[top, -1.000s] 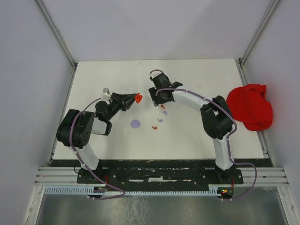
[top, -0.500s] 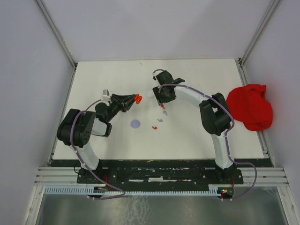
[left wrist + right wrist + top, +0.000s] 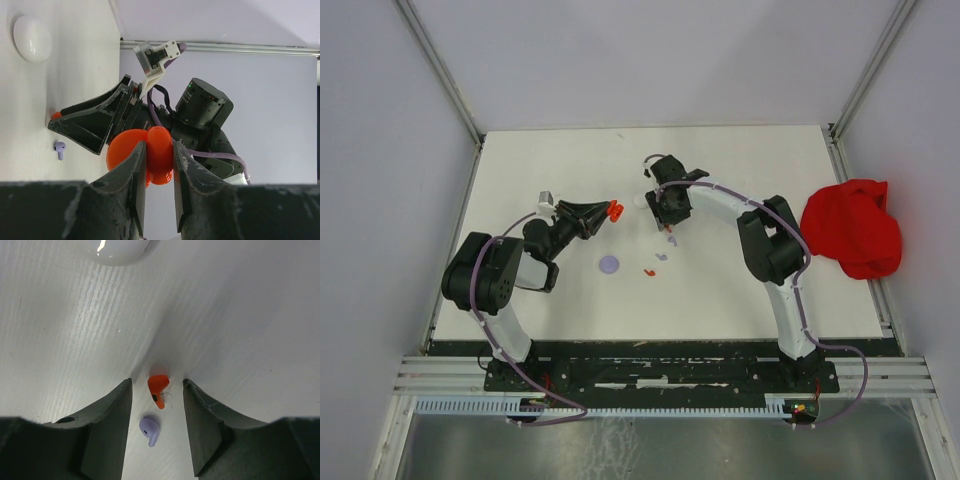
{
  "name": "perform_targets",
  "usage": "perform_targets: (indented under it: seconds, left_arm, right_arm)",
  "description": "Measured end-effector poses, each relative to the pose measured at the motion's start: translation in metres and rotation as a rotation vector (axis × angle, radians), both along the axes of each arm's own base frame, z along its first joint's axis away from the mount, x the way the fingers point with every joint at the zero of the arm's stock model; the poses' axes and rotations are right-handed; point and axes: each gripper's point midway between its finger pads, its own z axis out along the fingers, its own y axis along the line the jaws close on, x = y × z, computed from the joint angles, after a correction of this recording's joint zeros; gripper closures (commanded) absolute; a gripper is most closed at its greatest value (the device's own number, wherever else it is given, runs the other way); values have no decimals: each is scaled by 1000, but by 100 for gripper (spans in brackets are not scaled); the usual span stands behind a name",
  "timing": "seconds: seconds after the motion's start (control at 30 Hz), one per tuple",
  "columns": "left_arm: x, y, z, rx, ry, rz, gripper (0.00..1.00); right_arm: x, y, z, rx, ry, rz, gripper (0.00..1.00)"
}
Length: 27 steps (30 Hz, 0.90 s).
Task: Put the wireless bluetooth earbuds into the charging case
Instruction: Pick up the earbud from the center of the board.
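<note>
My left gripper (image 3: pixel 159 146) is shut on a red charging case (image 3: pixel 120 152), held above the table; in the top view the case (image 3: pixel 616 209) sticks out past that gripper (image 3: pixel 602 213). My right gripper (image 3: pixel 156 383) points down at the table, its jaws open on either side of a red earbud (image 3: pixel 158 388). A purple earbud (image 3: pixel 150 430) lies just in front of it between the fingers. Neither earbud touches a finger. From above, the right gripper (image 3: pixel 666 216) covers only part of this pair. Another red earbud (image 3: pixel 648 270) and a pale one (image 3: pixel 661 256) lie nearer the arms.
A white egg-shaped case (image 3: pixel 112 249) lies just beyond the right fingertips. A purple round disc (image 3: pixel 610 264) sits on the table in front of the left arm. A red cloth (image 3: pixel 853 228) is heaped at the table's right edge.
The right gripper has moved down and settled over the red and purple earbuds, and its jaws have narrowed. The left gripper and red case have not moved.
</note>
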Motion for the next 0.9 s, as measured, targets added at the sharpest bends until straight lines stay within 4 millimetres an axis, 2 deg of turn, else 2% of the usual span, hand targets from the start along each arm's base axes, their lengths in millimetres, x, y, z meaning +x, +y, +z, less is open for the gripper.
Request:
perform_targets:
  seconds: [0.4,0.9]
  left_arm:
    - [0,0,-2,1,6,-2,97]
    - [1,0,-12,5,29,-1,97]
  right_arm:
    - [7,4,-2,6,-3,-1,56]
    - [6,4,-3,12,7,2,70]
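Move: The orange earbud in the centre of the board lies almost directly under the right fingertips, about 1 cm below. The white case stands some 6 cm ahead and 6 cm to the left of this hand. A purple earbud lies about 3 cm back and 1 cm to the right of it, the other about 7 cm back and 1 cm left. From the left hand the orange earbud is some 11 cm to the right, 2 cm ahead and 15 cm down. The orange earbud's head is closed in on from both sides: the right hand, already low over the board, edges less than 1 cm forward and a little left, then stays there, pointing steeply down. Meanwhile its fingers steadily narrow from about half open to a third, until the tips come right up beside the head; a firm grip can't be seen. The left hand keeps the orange case and sinks about 1 cm. ##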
